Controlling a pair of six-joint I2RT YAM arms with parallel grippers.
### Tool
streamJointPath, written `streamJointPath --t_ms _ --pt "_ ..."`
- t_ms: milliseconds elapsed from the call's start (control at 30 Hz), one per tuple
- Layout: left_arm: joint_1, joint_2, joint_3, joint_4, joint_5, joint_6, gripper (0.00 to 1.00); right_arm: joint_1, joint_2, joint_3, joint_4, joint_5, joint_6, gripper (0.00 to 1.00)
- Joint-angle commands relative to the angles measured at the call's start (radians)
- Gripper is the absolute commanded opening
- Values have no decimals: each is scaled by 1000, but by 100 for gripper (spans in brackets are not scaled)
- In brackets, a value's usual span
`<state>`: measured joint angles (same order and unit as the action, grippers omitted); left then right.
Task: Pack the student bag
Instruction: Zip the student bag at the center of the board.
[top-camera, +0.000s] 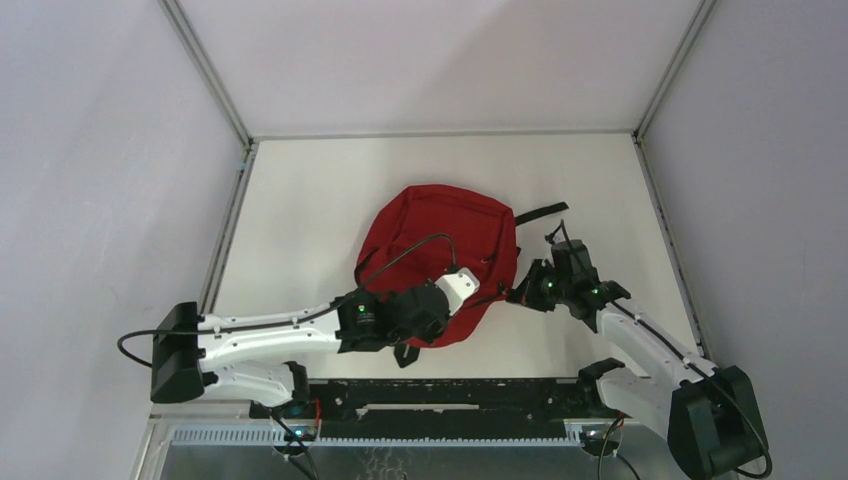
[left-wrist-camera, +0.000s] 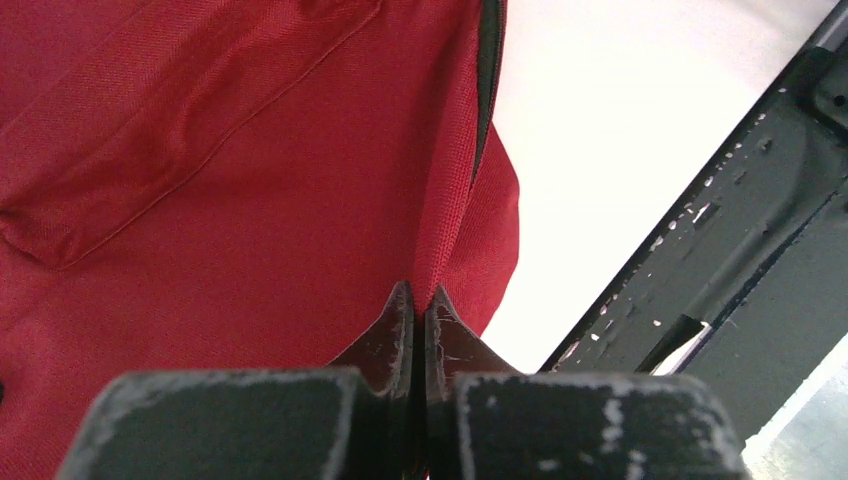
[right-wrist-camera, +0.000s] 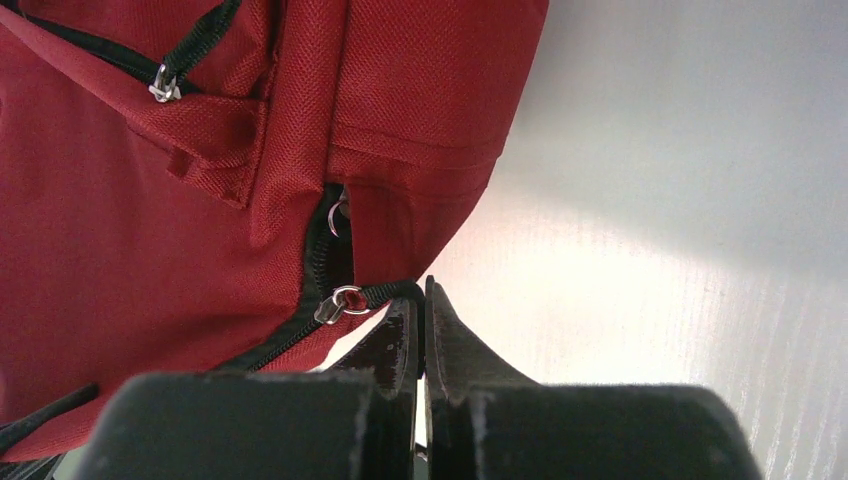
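The student bag (top-camera: 440, 235), a soft red backpack with black zipper trim, lies in the middle of the white table. My left gripper (left-wrist-camera: 420, 296) is shut, pinching a raised fold of the bag's red fabric (left-wrist-camera: 250, 200) near its lower edge. In the top view the left gripper (top-camera: 478, 297) sits over the middle of the bag's near part. My right gripper (right-wrist-camera: 419, 290) is shut on the black zipper pull strap (right-wrist-camera: 385, 293), which runs from a silver ring (right-wrist-camera: 345, 299) on the bag's zipper (right-wrist-camera: 300, 320). The right gripper (top-camera: 515, 293) is just beside the bag's right edge.
A black shoulder strap (top-camera: 541, 213) trails from the bag toward the back right. Grey walls with metal posts (top-camera: 238, 215) enclose the table. A dark metal rail (left-wrist-camera: 700, 260) runs along the near edge by the arm bases (top-camera: 450, 395).
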<state>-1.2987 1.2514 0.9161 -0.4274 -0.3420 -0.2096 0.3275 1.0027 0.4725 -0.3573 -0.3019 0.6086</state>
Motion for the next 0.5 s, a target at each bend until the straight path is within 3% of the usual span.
streamJointPath --t_ms 0,133,167,267,300,467 --pt "2 -31 3 -29 59 -17 0 -36 -31 20 -16 198 -16 0" --pt "1 9 25 -18 104 -20 0 -41 -106 36 -72 247 -20 0" --pt "1 13 26 -15 108 -20 0 -43 -121 45 -92 246 -28 8" --pt "8 26 34 -4 103 -16 0 -44 -186 74 -150 216 -48 58" --pt "20 33 41 3 104 -16 0 -44 -210 85 -178 219 -47 68" --pt "103 110 131 18 157 -27 0 -44 -362 131 -309 288 -14 77"
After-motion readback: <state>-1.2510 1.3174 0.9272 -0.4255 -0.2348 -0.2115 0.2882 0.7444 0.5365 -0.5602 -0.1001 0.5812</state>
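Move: The right fingers already hold the zip pull's black cord, its slider some 2 cm to their left. From this hand the pocket zip pull lies about 6 cm ahead and 4 cm left, and the black strap some 15 cm ahead and 5 cm right. The left fingers already pinch the bag's near edge; from them the zip slider lies roughly 9 cm right, 6 cm ahead and 8 cm below. Open the right gripper wide to let go of the zip pull's cord, and draw that hand off to the right and up, about 4 cm each way, speeding up as it leaves the bag and swinging the fingers about 15 degrees outward. Keep the left gripper shut on the bag's near edge and ease it down about 2 cm. ##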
